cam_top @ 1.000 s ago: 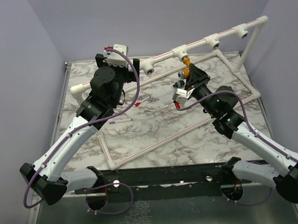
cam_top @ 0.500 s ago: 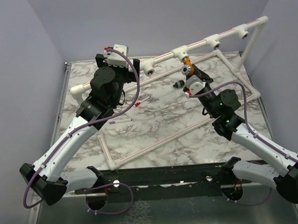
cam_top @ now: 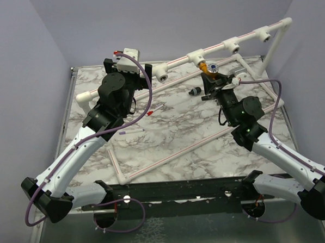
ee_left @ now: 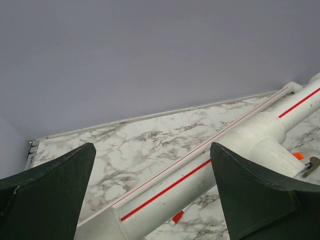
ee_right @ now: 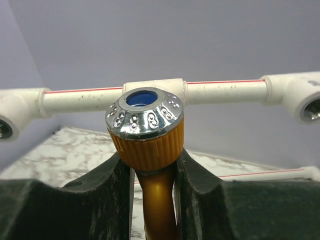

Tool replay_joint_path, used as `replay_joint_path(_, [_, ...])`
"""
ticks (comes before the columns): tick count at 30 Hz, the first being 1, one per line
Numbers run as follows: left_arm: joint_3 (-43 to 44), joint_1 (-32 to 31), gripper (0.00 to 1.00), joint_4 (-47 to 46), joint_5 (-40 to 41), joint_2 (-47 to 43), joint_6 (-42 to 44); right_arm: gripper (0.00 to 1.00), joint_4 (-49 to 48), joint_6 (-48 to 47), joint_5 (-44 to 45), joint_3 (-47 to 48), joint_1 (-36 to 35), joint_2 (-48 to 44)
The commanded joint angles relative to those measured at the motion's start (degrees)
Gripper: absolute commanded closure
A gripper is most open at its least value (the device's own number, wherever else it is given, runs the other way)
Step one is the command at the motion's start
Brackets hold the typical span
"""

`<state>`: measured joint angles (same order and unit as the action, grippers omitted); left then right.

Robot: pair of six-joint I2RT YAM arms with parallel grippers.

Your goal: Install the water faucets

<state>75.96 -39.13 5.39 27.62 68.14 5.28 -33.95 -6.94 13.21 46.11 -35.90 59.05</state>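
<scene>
A mustard-orange water faucet with a silver round end stands between my right gripper's fingers, which are shut on its neck. In the top view the faucet sits just below and right of a white pipe tee on the raised pipe, held by my right gripper. The tee shows right behind the silver end. My left gripper is open, its fingers on either side of the white red-striped pipe; in the top view it is at the pipe's left part.
A white pipe frame lies on the marble table. A small black part lies near my right gripper. A thin red-tipped stick and a second stick lie mid-table. More tee sockets line the raised pipe.
My right wrist has turned, its camera swinging from left to right, and the faucet's silver end has shifted right and up beside the tee. The left arm has not moved.
</scene>
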Motion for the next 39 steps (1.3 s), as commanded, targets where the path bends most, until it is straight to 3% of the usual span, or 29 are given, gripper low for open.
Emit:
replay_joint_path(1, [-1.87,-0.86,0.01,3.14,-1.16,-0.18,0.58,0.99,-2.43,26.51,4.39,1.53,-1.1,0.48])
replay_joint_path(6, [-2.0,-0.94,0.01,3.1,-1.08,-0.52,0.76,0.99,-1.47,43.61,10.53,1.15,-1.05,0.13])
replay_joint_path(11, [-2.21,-1.27,0.01,2.87,-0.75,-0.81,1.0,0.99,6.03,62.37,15.92,1.46,-1.06,-0.82])
replay_joint_path(21, [-2.4,-1.66,0.01,2.8,-0.5,-1.05,1.14,1.0,16.92,91.75,16.36,0.59,-1.05,-1.19])
replay_joint_path(27, [-2.57,-1.99,0.01,2.66,-0.44,-1.26,1.15,0.99,20.14,95.37,13.52,3.49,-1.06,-0.22])
replay_joint_path(29, [-2.66,-1.95,0.01,2.69,-0.35,-1.31,1.3,0.93,20.43,93.67,13.78,4.08,-1.07,-0.43])
replay_joint_path(35, [-2.6,-2.03,0.01,2.64,-0.27,-1.22,1.23,0.48,21.79,87.75,17.17,4.06,-1.02,-2.96])
replay_joint_path(39, [-2.53,-2.09,0.01,2.75,-0.04,-1.07,1.46,0.29,21.85,83.69,18.3,2.94,-1.06,-5.08])
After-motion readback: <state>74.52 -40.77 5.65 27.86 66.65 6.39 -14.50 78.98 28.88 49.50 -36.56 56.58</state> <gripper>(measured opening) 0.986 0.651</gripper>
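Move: The right hand holds the orange faucet, its mouth end in the third tee; that tee is about 6 cm ahead and 3 cm left of the hand, about 1 cm above. The second tee is some 15 cm left and 2 cm ahead, the fourth roughly 8 cm right and 9 cm ahead, both about as high. From the idle left hand the third tee lies about 22 cm right, 3 cm ahead and slightly below. Staying in place, the right hand rolls the pinched faucet some 80 degrees clockwise seen from behind, then opens. ##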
